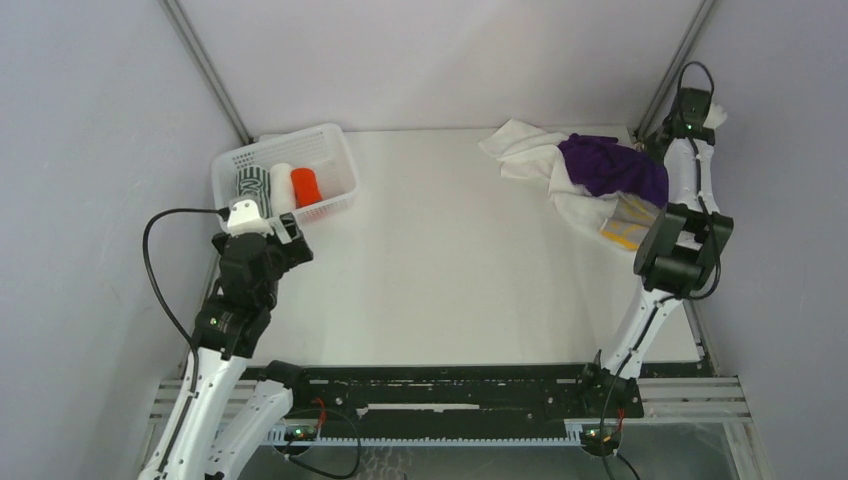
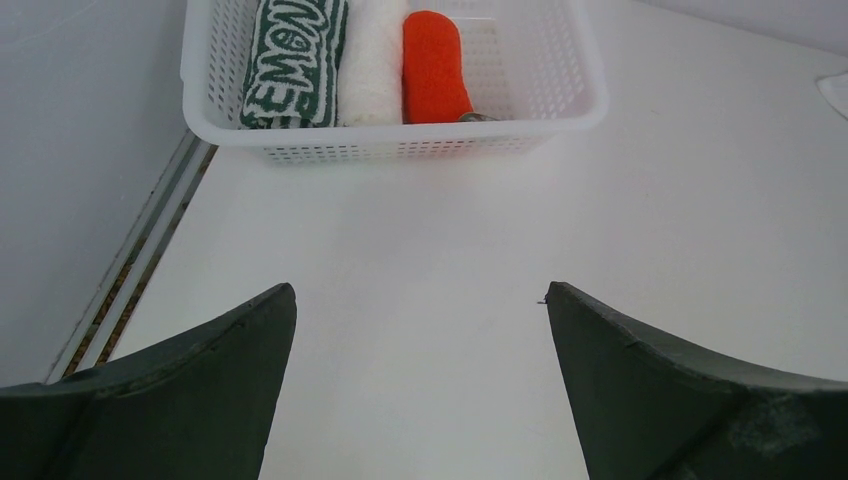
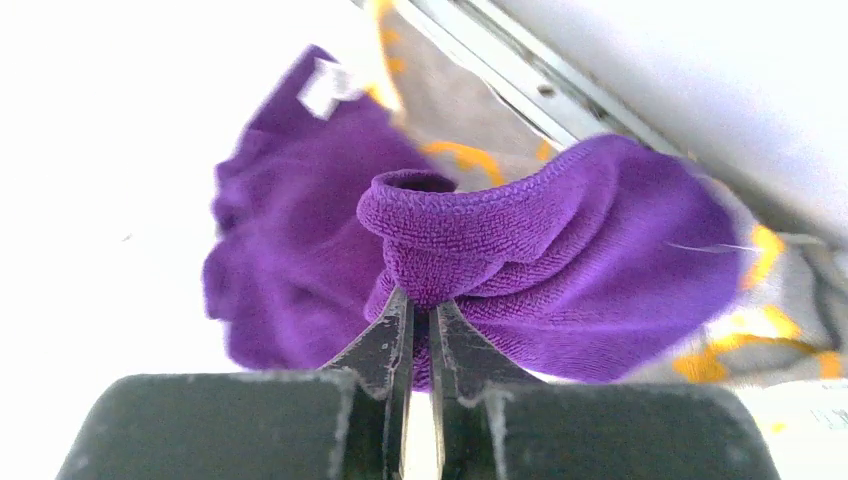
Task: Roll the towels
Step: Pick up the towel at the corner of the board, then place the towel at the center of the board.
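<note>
A heap of unrolled towels lies at the table's far right: a purple towel (image 1: 612, 166) (image 3: 560, 260) on top, a white towel (image 1: 520, 148) under it to the left, a yellow-and-grey towel (image 1: 630, 225) (image 3: 760, 330) beneath. My right gripper (image 3: 420, 305) is shut on a bunched fold of the purple towel; in the top view its fingers are hidden behind the arm. Three rolled towels lie side by side in the basket: dark green-and-white (image 2: 295, 60), white (image 2: 373, 60), orange-red (image 2: 434, 68). My left gripper (image 2: 420, 295) hangs open over bare table in front of the basket, holding nothing.
The white mesh basket (image 1: 330, 165) (image 2: 560, 120) stands at the far left near the wall. A metal rail (image 2: 140, 270) edges the table's left side. The right arm's elbow (image 1: 683, 250) rises by the right wall, next to the heap.
</note>
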Controlling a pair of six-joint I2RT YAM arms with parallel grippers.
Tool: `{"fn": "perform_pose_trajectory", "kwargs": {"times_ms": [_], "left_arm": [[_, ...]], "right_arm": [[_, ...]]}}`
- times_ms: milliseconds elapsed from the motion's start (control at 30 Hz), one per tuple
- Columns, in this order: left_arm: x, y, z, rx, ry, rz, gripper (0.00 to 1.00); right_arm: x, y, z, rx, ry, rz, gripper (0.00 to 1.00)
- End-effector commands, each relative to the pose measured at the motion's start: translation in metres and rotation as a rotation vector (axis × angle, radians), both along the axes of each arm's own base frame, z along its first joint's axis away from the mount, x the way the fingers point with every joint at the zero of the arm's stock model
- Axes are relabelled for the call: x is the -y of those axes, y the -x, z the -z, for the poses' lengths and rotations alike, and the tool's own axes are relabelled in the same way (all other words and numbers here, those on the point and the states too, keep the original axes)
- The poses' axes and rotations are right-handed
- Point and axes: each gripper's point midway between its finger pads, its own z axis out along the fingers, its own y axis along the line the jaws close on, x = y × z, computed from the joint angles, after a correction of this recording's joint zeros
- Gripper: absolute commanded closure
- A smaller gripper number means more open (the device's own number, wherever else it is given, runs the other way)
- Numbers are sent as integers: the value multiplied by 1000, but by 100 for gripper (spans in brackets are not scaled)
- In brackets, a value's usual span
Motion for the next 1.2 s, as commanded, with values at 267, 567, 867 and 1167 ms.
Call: {"fn": "perform_pose_trajectory", "kwargs": {"times_ms": [267,567,867,1167], "left_arm": [[-3,14,-22,130,38,-2,0],[15,28,-43,195,122,98,0],[49,39,-31,73,254,238,0],[86,37,32,-182,384,326,0]], "right_arm": [[-155,75,-284,523,287,-294,100],[-338,169,-350,790,158,-824,100],[-357,200,-249,608,57,-864,71],[-259,230,-62,119,145,-580,33]]}}
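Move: The right hand already pinches one end of the purple towel, most of which hangs some 8 cm lower, about 5 cm back and 8 cm to the left. The bare middle of the table, where the towel is taken, lies roughly 45 cm left, 24 cm back and 13 cm below. The white towel is about 18 cm left and 6 cm back, the grey-yellow towel 9 cm back and 3 cm right. From the left hand, the table's middle is about 36 cm right, 3 cm ahead and 24 cm down. Up and left in one fast swing, the right hand whips the gripped purple towel some 33 cm higher, 38 cm left and 20 cm back, off the pile towards the table's middle, its fingers tipping upward and turning counter-clockwise. It then opens, letting go, while dropping about 25 cm and easing right. The empty left hand, still open, backs up and lifts slightly, then swings right and down, turning clockwise towards the towel. ##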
